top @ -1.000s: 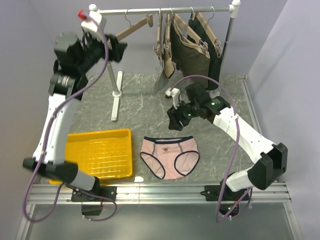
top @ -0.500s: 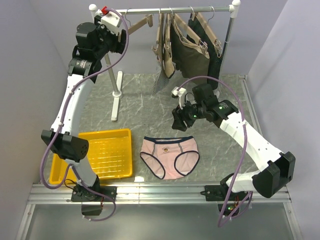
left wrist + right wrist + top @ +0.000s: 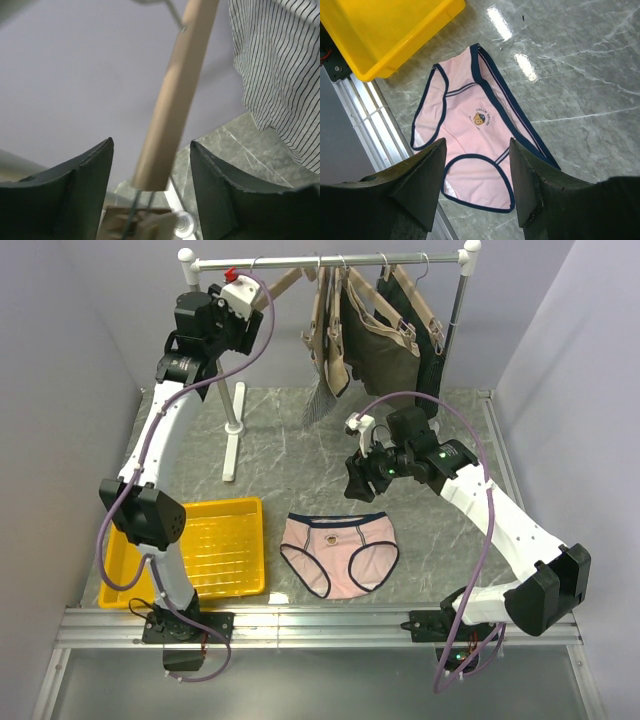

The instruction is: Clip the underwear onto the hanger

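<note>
The pink underwear (image 3: 338,552) with navy edging lies flat on the table near the front edge. My right gripper (image 3: 352,485) hovers above it, open and empty. In the right wrist view the underwear (image 3: 470,125) shows between and below that gripper (image 3: 477,145). The tan hanger (image 3: 285,282) hangs tilted at the left end of the rail. My left gripper (image 3: 262,310) is raised to it. In the left wrist view the hanger (image 3: 180,85) bar runs between the fingers of the left gripper (image 3: 151,145), which stands open with a gap on each side.
A yellow tray (image 3: 205,545) sits at the front left, also in the right wrist view (image 3: 385,30). The rack's rail (image 3: 330,260) and post (image 3: 238,405) stand at the back. Hangers with dark olive garments (image 3: 385,335) and a striped garment (image 3: 280,75) hang to the right.
My left arm has swung down and to the right, bringing its fingers around the tan hanger's bar, with the jaws slightly narrower. The right gripper has barely shifted above the underwear.
</note>
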Robot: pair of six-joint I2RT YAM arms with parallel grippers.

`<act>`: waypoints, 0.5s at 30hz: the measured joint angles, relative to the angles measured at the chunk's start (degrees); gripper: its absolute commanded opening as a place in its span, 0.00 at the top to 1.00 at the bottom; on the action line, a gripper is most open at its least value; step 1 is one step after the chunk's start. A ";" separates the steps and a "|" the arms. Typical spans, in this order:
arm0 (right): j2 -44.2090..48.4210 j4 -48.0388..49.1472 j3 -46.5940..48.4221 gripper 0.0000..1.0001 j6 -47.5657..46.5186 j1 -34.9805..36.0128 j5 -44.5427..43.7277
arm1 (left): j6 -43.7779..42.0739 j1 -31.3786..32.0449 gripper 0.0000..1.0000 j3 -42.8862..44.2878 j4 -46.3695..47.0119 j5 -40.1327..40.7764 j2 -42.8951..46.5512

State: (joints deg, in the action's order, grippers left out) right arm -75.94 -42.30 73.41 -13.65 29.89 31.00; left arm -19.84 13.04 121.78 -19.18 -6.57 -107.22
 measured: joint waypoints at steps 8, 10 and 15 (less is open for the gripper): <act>-0.02 0.61 -0.94 0.40 0.26 -0.31 0.17 | -0.44 0.00 0.59 0.55 -0.15 -0.11 -1.40; -0.02 0.66 -0.94 0.40 0.33 -0.33 0.17 | -0.33 0.00 0.71 0.92 -0.15 -0.13 -1.40; -0.02 0.70 -0.94 0.40 0.35 -0.37 0.17 | 0.17 -0.09 0.95 1.07 0.52 -0.48 -1.40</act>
State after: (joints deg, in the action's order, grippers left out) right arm -75.96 -41.60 72.47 -13.30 29.52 31.18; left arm -19.66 12.95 122.85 -18.65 -7.05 -108.62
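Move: Between the left hand's open fingers is the hanger's near end, about 1 cm ahead. The rack's rod crosses about 8 cm ahead and 14 cm above; the rack's left post stands some 10 cm to the left and 6 cm ahead. The striped garment hangs roughly 15 cm to the right, 5 cm ahead and 10 cm lower. From the right hand, the hanger's near end lies about 30 cm ahead, 24 cm left and 20 cm higher. Closing its fingers from about two-thirds open to about one-third, the left hand pinches the near end of the hanger's bar just above the clip. It stays almost in place meanwhile, dipping about 1 cm and coming back up, with the wrist still pointing forward and somewhat right. ##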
